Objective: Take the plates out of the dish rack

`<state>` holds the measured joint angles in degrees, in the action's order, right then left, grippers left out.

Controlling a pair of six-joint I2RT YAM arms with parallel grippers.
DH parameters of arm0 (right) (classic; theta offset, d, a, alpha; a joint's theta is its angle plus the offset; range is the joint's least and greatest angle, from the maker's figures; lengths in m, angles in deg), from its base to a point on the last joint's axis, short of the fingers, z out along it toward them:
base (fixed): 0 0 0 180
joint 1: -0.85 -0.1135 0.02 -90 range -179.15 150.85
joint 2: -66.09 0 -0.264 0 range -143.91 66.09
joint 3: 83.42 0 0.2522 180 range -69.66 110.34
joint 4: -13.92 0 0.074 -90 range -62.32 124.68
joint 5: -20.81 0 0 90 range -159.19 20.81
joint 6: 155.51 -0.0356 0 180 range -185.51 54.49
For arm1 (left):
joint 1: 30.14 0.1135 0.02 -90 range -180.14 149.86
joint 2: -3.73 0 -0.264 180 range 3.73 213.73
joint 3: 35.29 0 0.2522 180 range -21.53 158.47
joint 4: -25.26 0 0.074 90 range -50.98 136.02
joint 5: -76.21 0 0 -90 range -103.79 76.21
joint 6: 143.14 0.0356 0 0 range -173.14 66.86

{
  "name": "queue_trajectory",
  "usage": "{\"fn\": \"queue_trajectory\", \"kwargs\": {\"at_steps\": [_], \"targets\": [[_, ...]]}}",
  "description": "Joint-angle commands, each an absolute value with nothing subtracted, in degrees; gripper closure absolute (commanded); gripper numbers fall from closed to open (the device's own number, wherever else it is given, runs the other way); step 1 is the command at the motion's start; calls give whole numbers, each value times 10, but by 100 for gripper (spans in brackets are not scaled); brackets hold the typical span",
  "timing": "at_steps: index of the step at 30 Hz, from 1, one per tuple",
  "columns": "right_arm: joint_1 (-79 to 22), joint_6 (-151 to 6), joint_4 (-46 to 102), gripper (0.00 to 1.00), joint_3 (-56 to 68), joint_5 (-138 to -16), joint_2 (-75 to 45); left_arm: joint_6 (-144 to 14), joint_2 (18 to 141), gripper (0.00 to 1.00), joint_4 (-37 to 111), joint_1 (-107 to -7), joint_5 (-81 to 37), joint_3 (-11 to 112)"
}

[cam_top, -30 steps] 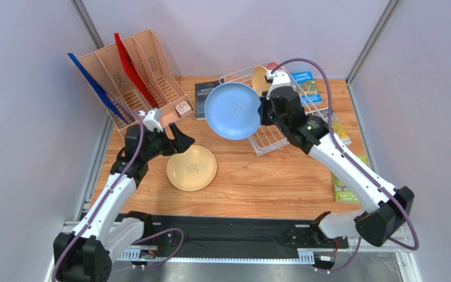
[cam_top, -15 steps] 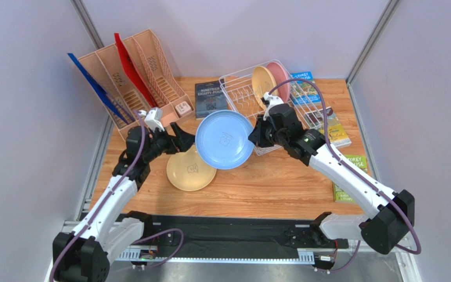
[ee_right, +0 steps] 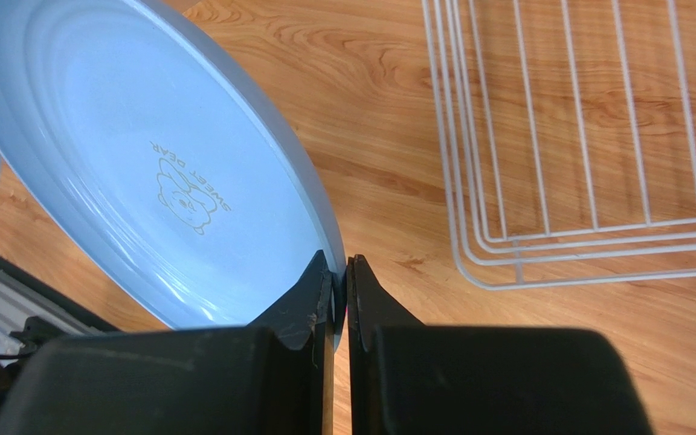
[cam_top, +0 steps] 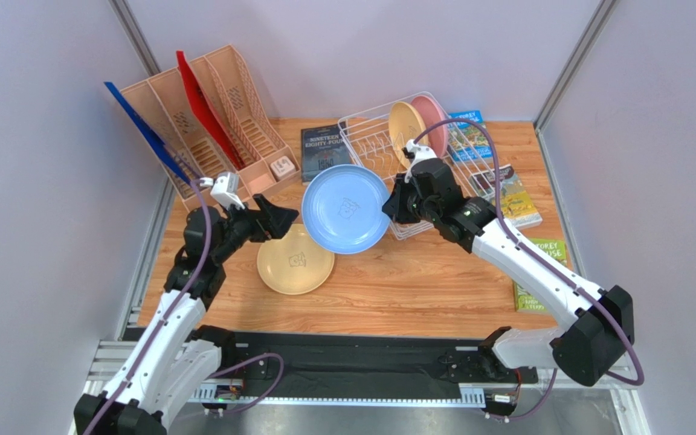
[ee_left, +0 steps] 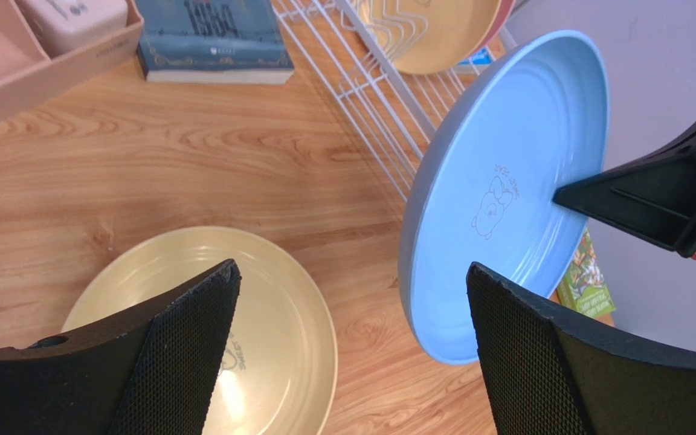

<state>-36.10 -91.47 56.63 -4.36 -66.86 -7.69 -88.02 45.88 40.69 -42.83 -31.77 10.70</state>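
Observation:
My right gripper (cam_top: 393,207) (ee_right: 341,263) is shut on the rim of the light blue plate (cam_top: 346,208) (ee_right: 170,181) (ee_left: 506,199). It holds the plate tilted in the air, left of the white wire dish rack (cam_top: 374,136) (ee_right: 551,136). A tan-yellow plate (cam_top: 405,122) and a pink plate (cam_top: 433,113) stand upright at the rack's back. The pale yellow plate (cam_top: 295,259) (ee_left: 279,326) lies flat on the table. My left gripper (cam_top: 279,217) (ee_left: 352,267) hangs wide open above it, just left of the blue plate, with nothing between its fingers.
A peach file organiser (cam_top: 215,109) with a blue and a red folder stands at the back left, with a small white box (cam_top: 281,168) at its foot. A dark book (cam_top: 322,149) lies behind the plates. More books (cam_top: 470,136) (cam_top: 538,272) lie along the right side.
My right gripper has carried the blue plate from in front of the rack leftwards and lower, towards the left gripper. The left gripper has shifted slightly and stays open.

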Motion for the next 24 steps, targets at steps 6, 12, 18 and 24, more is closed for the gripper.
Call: {"fn": "queue_trajectory", "kwargs": {"at_steps": [6,12,18,24], "targets": [[-361,-950,481,97,-29,-778,-104,-910,536,4,318,-440,-358,93],[-363,-961,468,97,-22,-840,-130,-909,562,29,298,-455,-353,103],[-364,-957,467,88,-20,-833,-135,-892,565,100,350,-463,-323,113],[-362,-926,503,25,10,-762,-138,-875,527,100,429,-463,-240,113]]}}
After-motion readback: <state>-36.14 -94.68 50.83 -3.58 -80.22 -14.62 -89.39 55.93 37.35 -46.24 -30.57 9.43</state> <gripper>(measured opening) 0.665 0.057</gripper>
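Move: The left gripper, open, has the middle of the blue plate about 13 cm to its right, level fore and aft and some 3 cm lower. The yellow plate lies on the table about 6 cm back, 1 cm right and 18 cm below it; the dark book is about 19 cm ahead, 8 cm right. The right hand holds the blue plate's right rim, its middle 9 cm to the left; the left gripper is 22 cm left, and the dish rack's middle 15 cm ahead, 7 cm right. The right hand carries the blue plate about 5 cm left towards the left gripper, sinking a little and turning some 15 degrees, while the left hand drops about 3.5 cm and edges some 3 cm right to meet the near rim, then shuts its fingers on it. Only once that pinch is closed do the right fingers open and let go of the opposite rim, as the left hand sinks another centimetre or so and draws slightly back left with the plate. ##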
